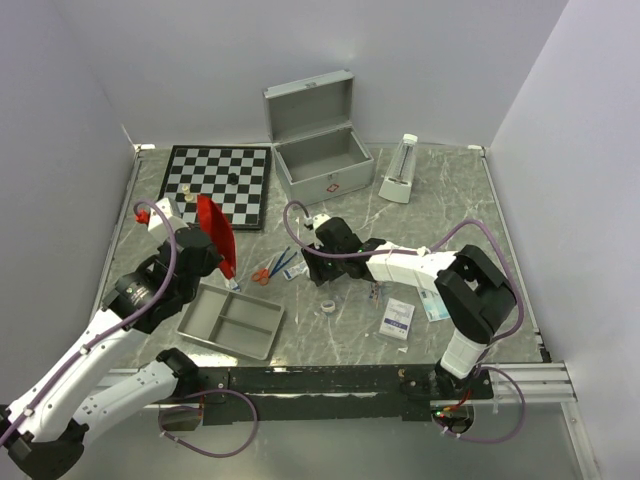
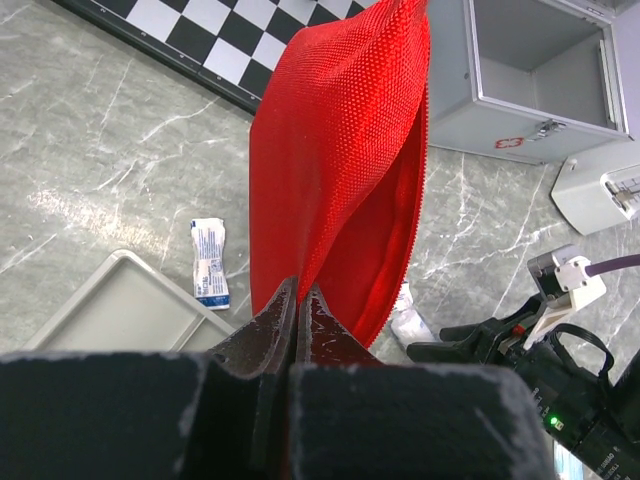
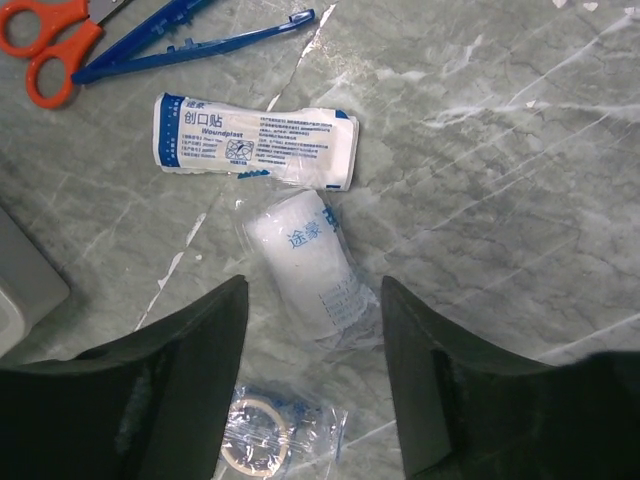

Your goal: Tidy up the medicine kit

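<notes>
The medicine kit (image 1: 318, 150), a silver case, stands at the back with its lid up; it also shows in the left wrist view (image 2: 540, 80). My left gripper (image 2: 298, 290) is shut on the edge of a red pouch (image 2: 340, 150), which it holds upright above the table (image 1: 215, 235). My right gripper (image 3: 312, 290) is open and low over the table centre (image 1: 320, 270). Its fingers stand either side of a white wrapped bandage roll (image 3: 305, 265) without touching it.
A plaster packet (image 3: 255, 140) lies just beyond the roll, and a bagged tape ring (image 3: 260, 445) lies nearer. Orange scissors (image 3: 50, 45) and blue tweezers (image 3: 190, 45) lie to the left. Also on the table are a grey tray (image 1: 232, 320), a chessboard (image 1: 220, 182), a white device (image 1: 400, 172) and small boxes (image 1: 398, 320).
</notes>
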`<action>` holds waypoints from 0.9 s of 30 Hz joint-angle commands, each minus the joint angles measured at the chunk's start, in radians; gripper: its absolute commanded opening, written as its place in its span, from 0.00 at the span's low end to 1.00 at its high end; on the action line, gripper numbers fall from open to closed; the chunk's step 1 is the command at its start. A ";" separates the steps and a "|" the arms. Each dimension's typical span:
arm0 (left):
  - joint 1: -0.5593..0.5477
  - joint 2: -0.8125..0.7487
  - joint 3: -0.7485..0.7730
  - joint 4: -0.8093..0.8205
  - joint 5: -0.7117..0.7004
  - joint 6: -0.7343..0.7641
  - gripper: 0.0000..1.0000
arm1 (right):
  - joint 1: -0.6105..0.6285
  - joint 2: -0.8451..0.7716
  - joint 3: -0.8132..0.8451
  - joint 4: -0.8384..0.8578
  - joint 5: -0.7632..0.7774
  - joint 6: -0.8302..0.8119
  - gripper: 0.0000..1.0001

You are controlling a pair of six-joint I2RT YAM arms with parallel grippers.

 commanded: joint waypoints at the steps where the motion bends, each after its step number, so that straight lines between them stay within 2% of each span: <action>1: -0.002 -0.004 0.000 0.046 -0.020 0.015 0.01 | 0.006 0.013 0.009 0.014 0.010 0.003 0.59; 20: -0.001 0.032 -0.019 0.097 0.012 0.052 0.01 | 0.001 -0.004 -0.023 -0.053 0.067 0.048 0.46; 27: 0.001 0.058 -0.009 0.121 0.045 0.070 0.01 | -0.021 -0.061 -0.084 -0.030 0.060 0.048 0.36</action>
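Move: The gauze roll lies just under the right hand's open fingers, its middle about 1 cm ahead, 1 cm to the left and 2 cm below. The woundplast pack is about 2 cm ahead and 5 cm left of that hand, the tape roll roughly 7 cm back and 2 cm right, the blue tweezers some 5 cm ahead and 9 cm left. From the left hand, the gauze roll is about 6 cm ahead, 20 cm right and 22 cm down. The gauze roll is taken between the right hand's fingertips, which narrow steadily from about two-thirds open to well under half while the hand eases to the right about 2 cm and sinks 1.5 cm, away from the woundplast pack. The left hand, still pinching the red first aid pouch, drifts some 1.5 cm forward and right. ##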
